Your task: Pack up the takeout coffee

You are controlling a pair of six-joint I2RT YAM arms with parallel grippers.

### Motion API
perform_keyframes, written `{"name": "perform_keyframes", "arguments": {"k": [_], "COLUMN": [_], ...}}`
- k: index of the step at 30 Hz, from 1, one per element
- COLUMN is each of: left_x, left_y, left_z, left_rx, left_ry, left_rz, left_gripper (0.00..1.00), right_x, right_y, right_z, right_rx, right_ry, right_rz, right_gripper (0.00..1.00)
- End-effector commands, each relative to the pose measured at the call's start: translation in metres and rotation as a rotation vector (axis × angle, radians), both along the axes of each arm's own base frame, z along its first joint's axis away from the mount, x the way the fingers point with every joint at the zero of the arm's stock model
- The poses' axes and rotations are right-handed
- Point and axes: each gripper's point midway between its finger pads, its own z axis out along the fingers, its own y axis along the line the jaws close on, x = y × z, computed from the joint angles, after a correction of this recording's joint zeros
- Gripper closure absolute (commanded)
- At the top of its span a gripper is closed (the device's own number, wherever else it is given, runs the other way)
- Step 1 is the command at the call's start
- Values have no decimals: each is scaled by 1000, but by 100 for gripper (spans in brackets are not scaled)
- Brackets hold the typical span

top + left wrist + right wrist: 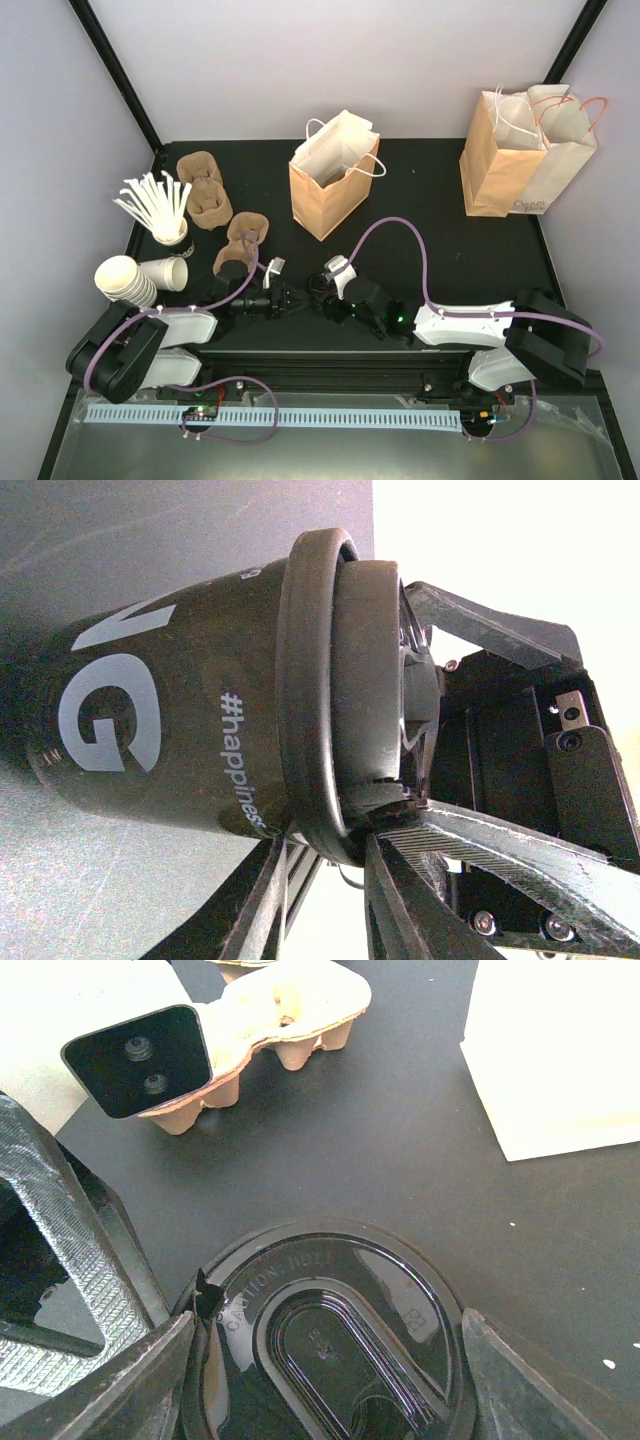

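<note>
The takeout coffee (200,710) is a cup with a black printed band and a glossy black lid (400,1290). In the top view it is almost hidden between the two grippers at the table's near middle. My right gripper (328,1332) comes down from above, its fingers (500,1380) pressed against opposite sides of the lid's rim. My left gripper (325,842) comes in from the side. Its two thin fingers straddle the lid's rim, one under it and one on the lid's top. In the top view the left gripper (283,298) and right gripper (328,302) face each other.
A brown pulp cup carrier (240,240) lies just behind the grippers, another (203,190) farther back left. An open brown paper bag (333,180) stands behind the middle, more bags (525,155) at the back right. White paper cups (125,280) and a cup of stirrers (155,205) sit left.
</note>
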Motion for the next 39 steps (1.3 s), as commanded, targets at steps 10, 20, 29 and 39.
{"name": "perform_keyframes", "arguments": {"k": [10, 20, 29, 39], "left_x": [0, 9, 15, 14], "left_y": [33, 48, 55, 58], "left_z": [-13, 1, 8, 7], "left_rx": [209, 261, 310, 328], "left_ry": [33, 0, -20, -25], "left_rz": [94, 126, 128, 127], "left_gripper": [65, 55, 53, 40], "right_x": [-55, -58, -59, -60], "right_y": [-19, -16, -14, -11], "right_z": [-73, -76, -78, -79], "right_rx": [-150, -154, -158, -166], "right_ry": [290, 306, 316, 323], "right_rz": [83, 97, 102, 119], "right_gripper": [34, 34, 35, 35]}}
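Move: The black coffee cup, held by its lidded end in the right gripper, lies with its middle about 3 cm ahead, 5 cm to the right and 1 cm below the left hand; from the right hand, that is some 3 cm ahead, 2 cm left and 3 cm lower. From the left hand, the cardboard carrier sits 11 cm ahead, 12 cm left and 5 cm lower, and the standing paper bag 20 cm ahead, 6 cm right and 5 cm higher. Back the left gripper off to the left, about 5.5 cm away from the lid rim of the cup, tipping its fingers some 20 degrees further down and opening them to more than half while they still face the cup's side. Meanwhile keep the right grip on the lidded end and carry the cup about 3 cm back and left, with a slight downward tip. ##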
